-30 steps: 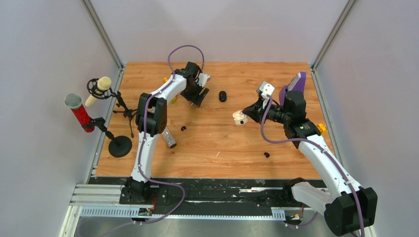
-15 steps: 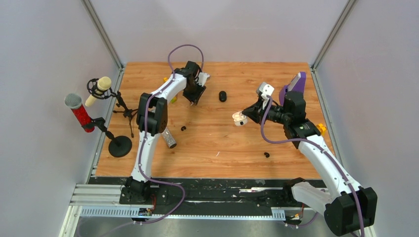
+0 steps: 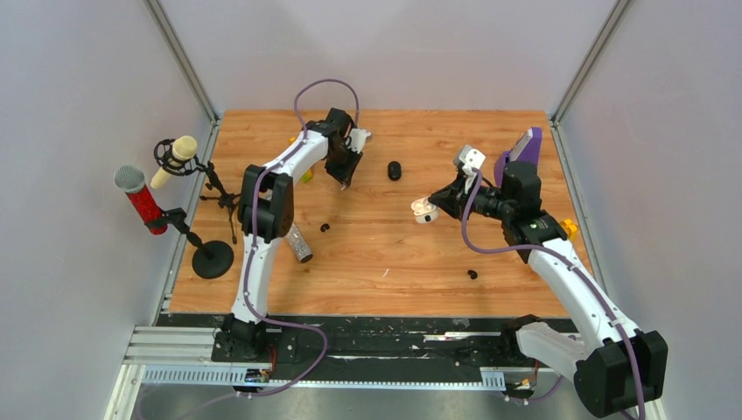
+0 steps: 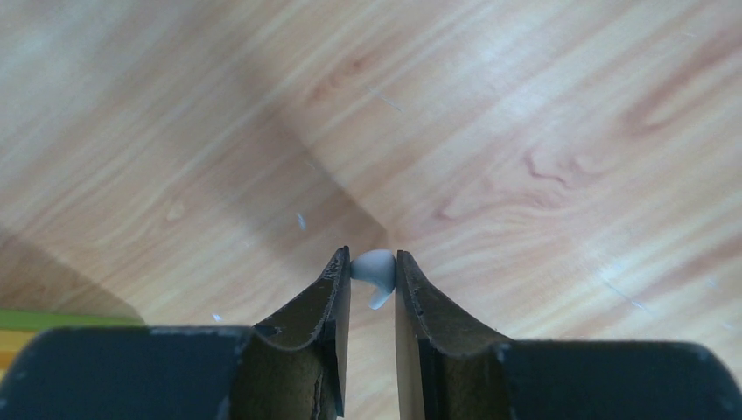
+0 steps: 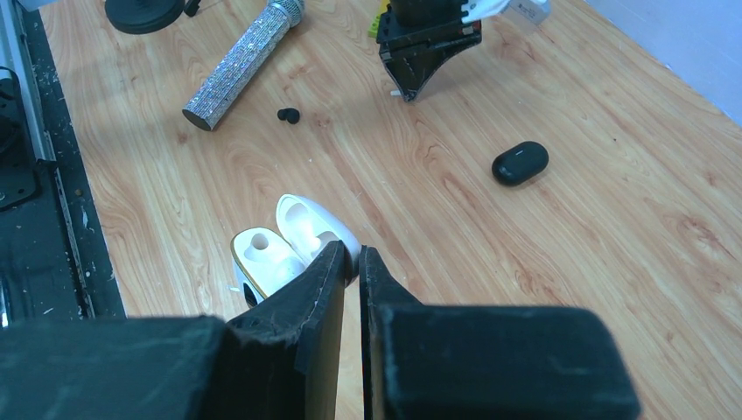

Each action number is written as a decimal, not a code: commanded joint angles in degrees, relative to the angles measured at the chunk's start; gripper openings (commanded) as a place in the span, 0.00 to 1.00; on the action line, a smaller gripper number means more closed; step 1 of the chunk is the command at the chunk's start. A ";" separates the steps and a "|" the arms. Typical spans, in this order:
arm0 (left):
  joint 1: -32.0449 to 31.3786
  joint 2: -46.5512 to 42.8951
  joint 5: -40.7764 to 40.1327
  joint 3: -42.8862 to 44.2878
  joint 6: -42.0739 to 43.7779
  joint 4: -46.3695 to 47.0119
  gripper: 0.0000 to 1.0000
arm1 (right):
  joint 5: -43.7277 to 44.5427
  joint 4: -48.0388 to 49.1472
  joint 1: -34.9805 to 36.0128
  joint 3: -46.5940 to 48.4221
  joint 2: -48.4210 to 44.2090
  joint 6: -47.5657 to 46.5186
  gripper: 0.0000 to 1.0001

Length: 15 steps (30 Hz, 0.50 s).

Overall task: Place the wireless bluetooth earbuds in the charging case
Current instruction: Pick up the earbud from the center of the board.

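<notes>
My left gripper (image 4: pixel 373 265) is shut on a white earbud (image 4: pixel 374 272) with a short stem, pinched at its fingertips just above the wood, at the back of the table (image 3: pixel 342 176). In my right gripper (image 5: pixel 351 259), shut on its raised lid, is the open white charging case (image 5: pixel 267 256), held mid-table (image 3: pixel 424 209). The case's sockets show empty. One black earbud (image 3: pixel 325 228) lies left of centre and another (image 3: pixel 473 274) near the front right. A closed black case (image 3: pixel 395 170) rests between the arms.
A glittery silver microphone (image 3: pixel 299 244) lies by the left arm. Red (image 3: pixel 140 197) and beige (image 3: pixel 175 158) microphones stand on stands at the left edge. A purple object (image 3: pixel 525 144) sits behind the right arm. A thin white sliver (image 3: pixel 385 273) lies near the front.
The left gripper's jaws have closed on the white earbud, and that arm shifted slightly. The right arm and the case have stayed put.
</notes>
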 commanded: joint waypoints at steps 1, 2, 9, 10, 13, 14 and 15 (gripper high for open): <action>0.19 -14.03 7.23 -3.46 -4.13 4.41 0.26 | -0.43 3.16 -0.19 0.83 0.11 1.99 0.00; 0.19 -15.77 7.89 -5.13 -4.90 5.18 0.26 | -0.24 3.38 -0.23 0.81 0.13 2.27 0.00; 0.19 -34.39 12.08 -11.80 -20.38 15.51 0.25 | 2.87 4.51 -0.21 2.66 0.84 3.72 0.00; 0.18 -36.84 13.58 -12.36 -21.95 16.57 0.25 | 3.21 4.51 -0.14 3.42 1.02 3.80 0.00; 0.20 -40.66 17.28 -15.06 -29.08 21.56 0.25 | 4.38 4.20 -0.06 5.97 2.17 3.59 0.00; 0.19 -42.15 19.92 -15.75 -30.43 22.76 0.25 | 4.43 4.00 -0.09 6.78 2.54 3.46 0.00; 0.19 -42.75 21.09 -16.92 -32.86 25.11 0.25 | 4.48 4.08 -0.07 7.58 2.86 3.34 0.00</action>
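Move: The left hand, fingertips just off the board, already has the earbud pinched; the open charging case it is meant for hangs some 20 cm back, 18 cm right and 19 cm above. Near the start, the black case lies about 13 cm right and 5 cm ahead, the black ear tips about 12 cm back and 5 cm left. For the right hand, the charging case sits at its fingertips, its middle about 2 cm back, 2 cm left and slightly below. Earbud kept pinched between its fingertips, the left hand whips up from the board, about 31 cm and quickening, easing some 6 cm back and a little right so that it closes on the charging case sideways while climbing past its height. The wrist swings the downward fingers up some 45 degrees to point right and forward; the right hand keeps its grip on the case and only late creeps forward and up. ##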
